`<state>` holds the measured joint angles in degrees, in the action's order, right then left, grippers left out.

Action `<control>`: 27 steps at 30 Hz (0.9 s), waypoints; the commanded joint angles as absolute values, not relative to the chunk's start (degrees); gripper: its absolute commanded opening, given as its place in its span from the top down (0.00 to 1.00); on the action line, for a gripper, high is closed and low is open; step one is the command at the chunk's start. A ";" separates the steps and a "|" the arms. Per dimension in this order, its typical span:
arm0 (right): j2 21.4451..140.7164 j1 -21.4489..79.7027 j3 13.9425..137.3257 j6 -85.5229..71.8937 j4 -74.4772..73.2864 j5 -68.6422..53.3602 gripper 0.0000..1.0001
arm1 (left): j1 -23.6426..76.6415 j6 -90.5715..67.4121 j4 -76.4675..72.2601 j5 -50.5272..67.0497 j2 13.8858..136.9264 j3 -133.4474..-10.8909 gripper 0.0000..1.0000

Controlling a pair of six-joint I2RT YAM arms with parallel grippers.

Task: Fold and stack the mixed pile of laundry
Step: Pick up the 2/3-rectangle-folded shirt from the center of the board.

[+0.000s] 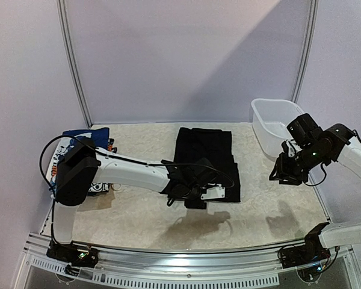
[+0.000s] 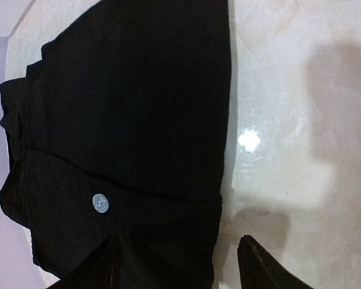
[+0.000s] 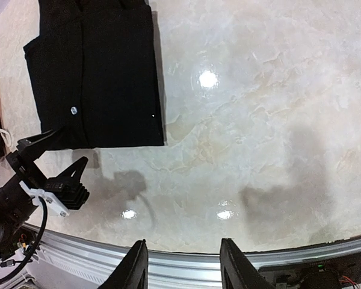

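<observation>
A large black garment [image 1: 204,158] lies folded flat in the middle of the table, with a white button [image 2: 100,203] near its edge. My left gripper [image 1: 194,192] is low over its near edge and stands open. One finger [image 2: 102,268] is over the cloth and the other [image 2: 259,268] over bare table, with the garment's near edge between them. The rest of the laundry pile, a blue garment [image 1: 84,135] with printed cloth [image 1: 100,188] below it, sits at the far left behind my left arm. My right gripper [image 1: 289,171] hangs open and empty above the table's right side.
A white plastic tub [image 1: 275,122] stands at the back right, just behind my right arm. The marbled tabletop [image 1: 138,217] ends at a metal rail [image 1: 168,250] along the near edge. Walls close in the back and both sides.
</observation>
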<state>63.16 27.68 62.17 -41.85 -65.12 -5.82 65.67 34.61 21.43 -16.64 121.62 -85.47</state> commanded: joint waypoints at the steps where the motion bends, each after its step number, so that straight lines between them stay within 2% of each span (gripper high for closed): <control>1: 62.22 27.47 62.21 -42.72 -68.75 -3.60 0.59 | 66.49 35.52 18.97 -17.60 123.12 -85.78 0.34; 4: 62.44 27.51 62.56 -42.80 -68.79 -3.69 0.59 | 66.60 36.06 17.85 -18.44 124.13 -85.73 0.38; 8: 62.83 27.51 62.98 -42.81 -68.81 -3.63 0.59 | 66.70 36.25 15.97 -20.52 125.71 -85.97 0.47; 15: 64.31 27.49 63.61 -41.97 -68.83 -3.69 0.58 | 66.87 36.76 12.89 -21.63 128.08 -85.29 0.54; 25: 68.09 27.51 66.05 -40.28 -66.79 -4.76 0.58 | 67.10 36.57 10.25 -22.15 128.68 -83.87 1.00; 27: 69.18 27.43 66.98 -39.87 -66.42 -5.06 0.58 | 67.15 35.85 10.68 -22.41 128.39 -83.85 1.00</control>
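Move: The left fingers hang open around the near edge of the folded black shirt, which is about 1 cm ahead and 3 cm below; the shirt's middle lies some 14 cm straight ahead. The clothes stack is roughly 47 cm left and 9 cm farther out, the white basket some 32 cm right and 25 cm ahead. From the right hand, the shirt's middle lies about 28 cm left, 18 cm ahead and 17 cm below. Left hand eases down, forward and right, about 3 cm in all, closing fully to pinch the shirt's near edge. ##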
